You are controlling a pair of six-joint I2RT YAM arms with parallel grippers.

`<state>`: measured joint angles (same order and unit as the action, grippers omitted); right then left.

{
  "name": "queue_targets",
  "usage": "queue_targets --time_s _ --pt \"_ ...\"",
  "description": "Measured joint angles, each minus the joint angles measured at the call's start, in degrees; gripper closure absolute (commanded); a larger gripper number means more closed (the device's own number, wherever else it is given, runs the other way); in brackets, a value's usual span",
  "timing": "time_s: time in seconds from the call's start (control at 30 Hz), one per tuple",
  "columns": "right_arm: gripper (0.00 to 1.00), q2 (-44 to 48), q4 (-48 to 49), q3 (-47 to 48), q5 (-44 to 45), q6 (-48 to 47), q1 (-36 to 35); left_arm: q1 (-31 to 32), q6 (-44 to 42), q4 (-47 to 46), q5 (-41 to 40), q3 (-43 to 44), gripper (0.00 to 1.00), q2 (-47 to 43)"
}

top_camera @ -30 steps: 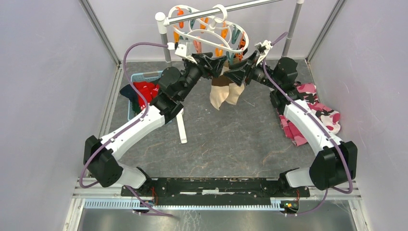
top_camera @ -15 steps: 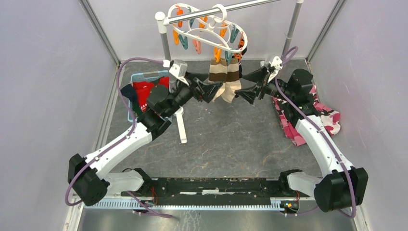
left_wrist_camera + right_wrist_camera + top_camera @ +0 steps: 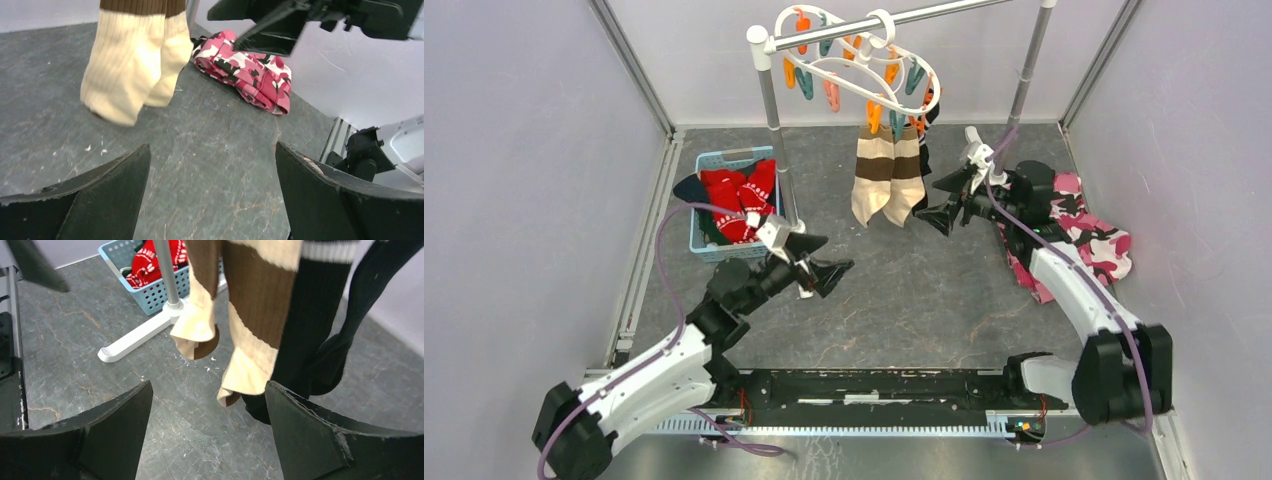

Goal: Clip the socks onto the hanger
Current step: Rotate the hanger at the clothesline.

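Observation:
The white hanger (image 3: pixel 856 62) with orange and teal clips hangs from the rack's pole. Two beige-and-brown socks (image 3: pixel 886 176) dangle from its clips, with a dark sock (image 3: pixel 925 140) behind them. Red socks (image 3: pixel 740 194) lie in the blue basket (image 3: pixel 701 225). My left gripper (image 3: pixel 835 254) is open and empty, well above the floor, well in front of the hanging beige socks (image 3: pixel 131 70). My right gripper (image 3: pixel 929 198) is open and empty too, just right of the striped socks (image 3: pixel 252 315) and dark socks (image 3: pixel 315 340).
A pink camouflage cloth (image 3: pixel 1079 235) lies at the right, under the right arm. The silver rack's pole (image 3: pixel 774 130) and its white foot (image 3: pixel 802 268) stand beside the basket, close to my left gripper. Grey walls enclose the floor.
Both grippers have opened and drawn back from the hanger. The left arm dropped down and toward the near side. The striped socks now hang free from the clips.

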<state>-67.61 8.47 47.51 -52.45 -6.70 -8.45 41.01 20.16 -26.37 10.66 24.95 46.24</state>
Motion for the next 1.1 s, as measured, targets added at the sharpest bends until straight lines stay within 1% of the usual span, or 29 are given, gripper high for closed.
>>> queue_targets --time_s 0.1,0.23,0.4,0.5,0.63,0.67,0.73,0.83,1.0,1.03,1.1 --pt "0.13 -6.6 4.2 0.4 0.2 3.1 0.1 0.0 0.2 -0.2 -1.4 -5.7 0.00 -6.8" --pt "0.13 -14.0 9.0 1.1 0.6 8.3 -0.1 0.0 0.9 0.6 -4.1 -10.1 0.00 -15.6" --pt "0.16 -15.7 14.9 2.1 0.6 13.2 -1.3 0.0 1.2 1.5 -6.8 -12.2 0.00 -24.1" --pt "0.23 -16.4 19.1 3.5 1.0 16.7 -2.2 0.0 1.2 2.0 -7.7 -12.4 0.00 -26.1" --pt "0.26 -19.3 22.9 6.3 2.7 20.7 -2.8 0.0 1.2 3.1 -8.1 -12.4 0.00 -26.4" --pt "0.29 -20.2 23.7 6.9 3.4 21.6 -2.8 0.0 1.2 3.4 -8.1 -12.4 0.00 -26.4" --pt "0.40 -21.5 24.5 7.7 4.3 22.6 -2.8 0.0 1.2 4.0 -8.1 -12.4 0.00 -26.4" --pt "0.61 -23.2 25.4 8.7 4.9 24.0 -3.1 0.0 1.2 4.0 -8.1 -12.4 0.00 -26.4" --pt "0.87 -24.7 26.2 9.3 4.9 26.0 -3.1 0.0 1.2 4.0 -8.1 -12.4 0.00 -26.4" --pt "0.91 -24.7 26.2 9.3 4.7 26.1 -3.0 0.0 1.2 4.0 -8.1 -12.4 0.00 -26.4" --pt "0.95 -24.6 26.1 9.5 4.6 26.1 -2.5 0.0 1.2 4.1 -8.1 -12.4 0.00 -26.6"
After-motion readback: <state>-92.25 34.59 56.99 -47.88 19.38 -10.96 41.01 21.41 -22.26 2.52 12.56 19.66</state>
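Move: Ahead of the right hand by about 9 cm and some 5 cm to its left hangs the right-hand striped sock, its middle near hand height. The other striped sock hangs about 7 cm farther left, nearly in line with it; the black sock is some 12 cm ahead and 2 cm left of the hand. From the left hand the right-hand striped sock is roughly 18 cm ahead and 15 cm to the right, slightly higher. Reaching forward about 9 cm and some 4 cm left, the right hand first dips roughly 5 cm, then rises again beside the hanging socks, rolling its left side up and tipping down a little. Its wide-open fingers then close, pinching the right-hand striped sock at its brown band. The left hand, open and empty, backs off about 6 cm to the left and a little towards its base. ##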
